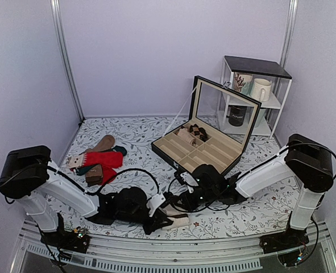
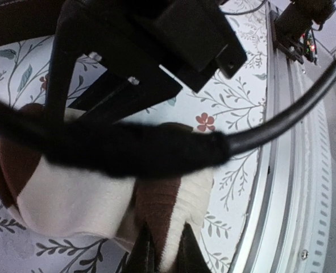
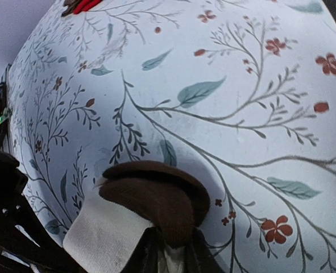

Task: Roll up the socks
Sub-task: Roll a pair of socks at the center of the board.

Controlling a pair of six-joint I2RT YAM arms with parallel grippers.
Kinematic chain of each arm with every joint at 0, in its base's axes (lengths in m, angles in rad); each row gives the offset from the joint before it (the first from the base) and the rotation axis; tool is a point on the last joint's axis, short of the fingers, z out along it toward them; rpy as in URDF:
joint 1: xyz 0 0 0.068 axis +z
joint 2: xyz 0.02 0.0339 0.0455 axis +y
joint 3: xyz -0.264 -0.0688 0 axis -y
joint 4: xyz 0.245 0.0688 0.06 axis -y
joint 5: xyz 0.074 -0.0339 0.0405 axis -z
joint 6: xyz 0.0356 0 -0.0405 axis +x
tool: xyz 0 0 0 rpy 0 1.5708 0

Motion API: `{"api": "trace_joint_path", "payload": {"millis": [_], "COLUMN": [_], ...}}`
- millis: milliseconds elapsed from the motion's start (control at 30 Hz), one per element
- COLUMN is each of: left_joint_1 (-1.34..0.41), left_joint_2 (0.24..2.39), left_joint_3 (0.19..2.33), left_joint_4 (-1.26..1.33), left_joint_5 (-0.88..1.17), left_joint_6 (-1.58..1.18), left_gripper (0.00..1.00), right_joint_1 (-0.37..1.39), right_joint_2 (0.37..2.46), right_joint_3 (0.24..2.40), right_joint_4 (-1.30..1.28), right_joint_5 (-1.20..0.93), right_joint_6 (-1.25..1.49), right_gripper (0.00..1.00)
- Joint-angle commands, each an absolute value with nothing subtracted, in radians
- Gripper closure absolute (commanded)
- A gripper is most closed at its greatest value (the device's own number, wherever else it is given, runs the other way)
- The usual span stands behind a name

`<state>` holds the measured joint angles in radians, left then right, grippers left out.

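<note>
The socks (image 1: 176, 220), cream with brown bands, lie bunched on the flowered cloth near the front edge, between the two arms. In the left wrist view the socks (image 2: 71, 199) fill the lower left, and my left gripper (image 2: 165, 256) is shut on a fold of cream and brown knit. A black cable crosses that view and hides part of the bundle. In the right wrist view my right gripper (image 3: 173, 256) is opening around the dark brown end of the socks (image 3: 156, 196), with a cream band beside it. From above, the left gripper (image 1: 159, 209) and right gripper (image 1: 182, 200) meet over the socks.
Bright red socks (image 1: 102, 159) and tan and teal socks (image 1: 104, 144) lie at the left, with a small brown item (image 1: 94, 173) beside them. An open black compartment box (image 1: 204, 149) stands behind the grippers. A white shelf with mugs (image 1: 253, 94) is at the back right. The metal table rail (image 2: 293, 187) runs close by.
</note>
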<state>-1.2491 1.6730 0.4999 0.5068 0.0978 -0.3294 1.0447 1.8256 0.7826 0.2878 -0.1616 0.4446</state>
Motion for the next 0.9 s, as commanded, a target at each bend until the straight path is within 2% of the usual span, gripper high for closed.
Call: {"api": "trace_joint_path", "payload": {"millis": [0, 100, 167, 333, 500, 633, 867], "left_joint_1": [-1.235, -1.221, -1.215, -1.201, -1.195, -1.189, -1.185], "left_joint_2": [1.792, 1.808, 1.814, 1.840, 1.859, 1.868, 1.871], "left_joint_3": [0.456, 0.435, 0.426, 0.422, 0.423, 0.422, 0.418], "left_joint_4": [0.336, 0.355, 0.359, 0.346, 0.348, 0.353, 0.357], "left_joint_5": [0.116, 0.137, 0.146, 0.164, 0.183, 0.194, 0.202], "left_joint_6": [-0.405, -0.449, -0.469, -0.489, -0.501, -0.507, -0.511], "left_gripper": [1.00, 1.00, 1.00, 1.00, 1.00, 1.00, 1.00], "right_joint_1": [1.032, 1.032, 1.032, 1.032, 1.032, 1.036, 1.049], "right_joint_2": [1.814, 1.744, 1.680, 1.525, 1.419, 1.441, 1.554], "right_joint_3": [0.762, 0.708, 0.679, 0.543, 0.392, 0.350, 0.355], "right_joint_4": [0.298, 0.324, 0.328, 0.419, 0.583, 0.686, 0.807], "right_joint_5": [-0.200, -0.198, -0.188, -0.156, -0.246, -0.385, -0.402], "right_joint_6": [0.414, 0.376, 0.336, 0.219, 0.115, 0.048, -0.048], "right_gripper": [0.74, 0.61, 0.57, 0.50, 0.41, 0.40, 0.35]}}
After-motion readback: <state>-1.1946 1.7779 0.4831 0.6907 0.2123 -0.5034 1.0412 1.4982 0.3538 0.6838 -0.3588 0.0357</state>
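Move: My right fingers are still at the brown toe end of the socks, its middle about 2 cm to their left; the sock roll lies some 8 cm back, 2 cm to the right and 1 cm below. The open box is about 25 cm ahead and 10 cm right of that hand. My left hand still grips the roll's left end, with the roll's middle 4 cm to its right and 1 cm ahead; the toe end is about 9 cm ahead and 1 cm right. I open my right fingers off the brown toe end, lift some 5 cm while drawing back about 6 cm and roughly 5 cm to the right, and come to the roll's right end, spread wide and clear above the cloth. On the way that wrist swings counter-clockwise and tips its fingers up, some 30 degrees in all. My left fingers keep their pinch on the roll, tilting about 10 degrees. ##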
